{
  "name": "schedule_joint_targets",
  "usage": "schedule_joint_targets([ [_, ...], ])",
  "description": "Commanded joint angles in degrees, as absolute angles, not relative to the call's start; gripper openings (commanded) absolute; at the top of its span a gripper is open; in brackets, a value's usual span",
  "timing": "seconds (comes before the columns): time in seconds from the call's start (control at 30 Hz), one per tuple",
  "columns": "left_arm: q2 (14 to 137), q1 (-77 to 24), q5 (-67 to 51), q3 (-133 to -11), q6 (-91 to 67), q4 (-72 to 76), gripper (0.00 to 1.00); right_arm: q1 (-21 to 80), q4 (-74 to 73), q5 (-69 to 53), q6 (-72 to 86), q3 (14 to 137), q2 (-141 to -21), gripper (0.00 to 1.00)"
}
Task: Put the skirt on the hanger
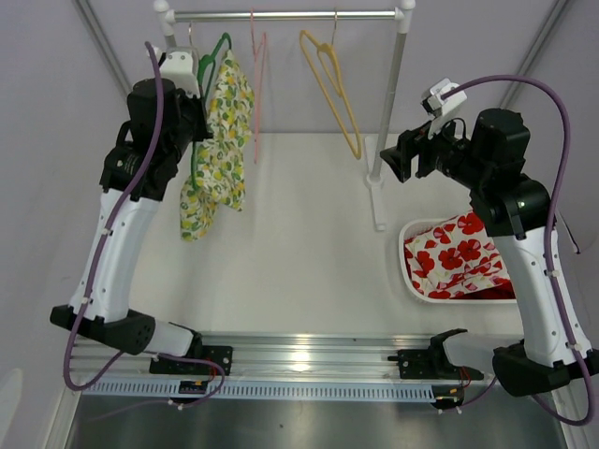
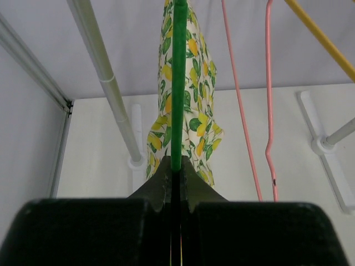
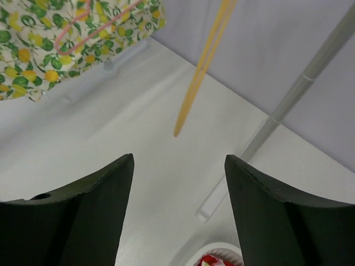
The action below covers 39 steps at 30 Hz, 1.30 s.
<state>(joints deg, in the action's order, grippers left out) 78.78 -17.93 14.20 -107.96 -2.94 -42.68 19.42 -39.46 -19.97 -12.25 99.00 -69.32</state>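
Note:
The skirt (image 1: 225,140), white with yellow lemons and green leaves, hangs draped on a green hanger (image 1: 217,51) at the left end of the rack. My left gripper (image 1: 192,122) is raised beside it and shut on the hanger's green wire. In the left wrist view the green hanger (image 2: 178,83) runs straight up out of the closed left gripper (image 2: 178,166), with the skirt (image 2: 194,111) behind it. My right gripper (image 1: 388,159) hovers near the rack's right post, open, with nothing between its fingers. The right wrist view shows the right gripper (image 3: 178,166) wide apart over bare table.
A pink hanger (image 1: 256,84) and a yellow hanger (image 1: 332,84) hang bare on the rail (image 1: 281,15). The rack's right post (image 1: 391,94) stands just left of my right gripper. A white basket (image 1: 416,281) at the right holds red floral cloth (image 1: 459,257).

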Motion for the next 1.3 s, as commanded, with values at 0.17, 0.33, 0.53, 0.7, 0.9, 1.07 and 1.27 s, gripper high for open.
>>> schedule_joint_targets([
  [0.17,86.03,-16.79,15.11,-118.10,-1.40,-32.43,0.00,13.36,-38.14,-22.23,-11.78,97.38,-70.13,0.72],
  [0.33,92.10,-16.09,16.26,-125.14,-1.58,-32.61,0.00,12.74,-37.97,-22.94,-11.95,96.68,-70.40,0.72],
  [0.53,97.55,-13.98,15.03,-130.95,-2.90,-34.36,0.00,12.13,-37.71,-22.85,-11.95,95.98,-71.28,0.72],
  [0.7,98.17,-12.92,13.36,-128.85,-3.87,-34.37,0.00,12.04,-37.00,-23.20,-11.78,94.92,-71.46,0.72],
  [0.9,99.31,-11.16,10.99,-126.30,-5.36,-34.27,0.00,11.87,-36.47,-23.38,-11.43,93.96,-71.98,0.72],
  [1.07,99.05,-10.72,9.41,-124.46,-5.54,-34.80,0.00,11.69,-36.04,-23.03,-11.43,92.37,-72.07,0.71],
  [1.27,97.30,-10.46,8.00,-121.03,-6.06,-34.89,0.00,11.43,-35.68,-22.94,-11.25,90.97,-71.72,0.71],
])
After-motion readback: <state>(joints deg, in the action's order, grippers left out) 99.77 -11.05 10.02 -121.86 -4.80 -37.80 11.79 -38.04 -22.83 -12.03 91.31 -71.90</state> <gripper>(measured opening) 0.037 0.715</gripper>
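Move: The left hand already holds the green hanger with the skirt. The rail spot its hook is going to lies about 20 cm ahead of that hand, some 4 cm left and 13 cm above. The left post stands about 20 cm ahead and 10 cm to the left, its middle well below the hand; the pink hanger hangs about 18 cm ahead and 12 cm to the right. From the right hand, that rail spot is roughly 27 cm ahead, 50 cm left and 12 cm up. Keeping its pinch on the green hanger, the left hand carries it forward about 12 cm to the rail, just right of the left post, first rising a little, then sinking about 5 cm to bring the hook down at the rail. The right hand, empty and open, sinks some 6 cm while easing forward and to the right, tipping slightly down. ##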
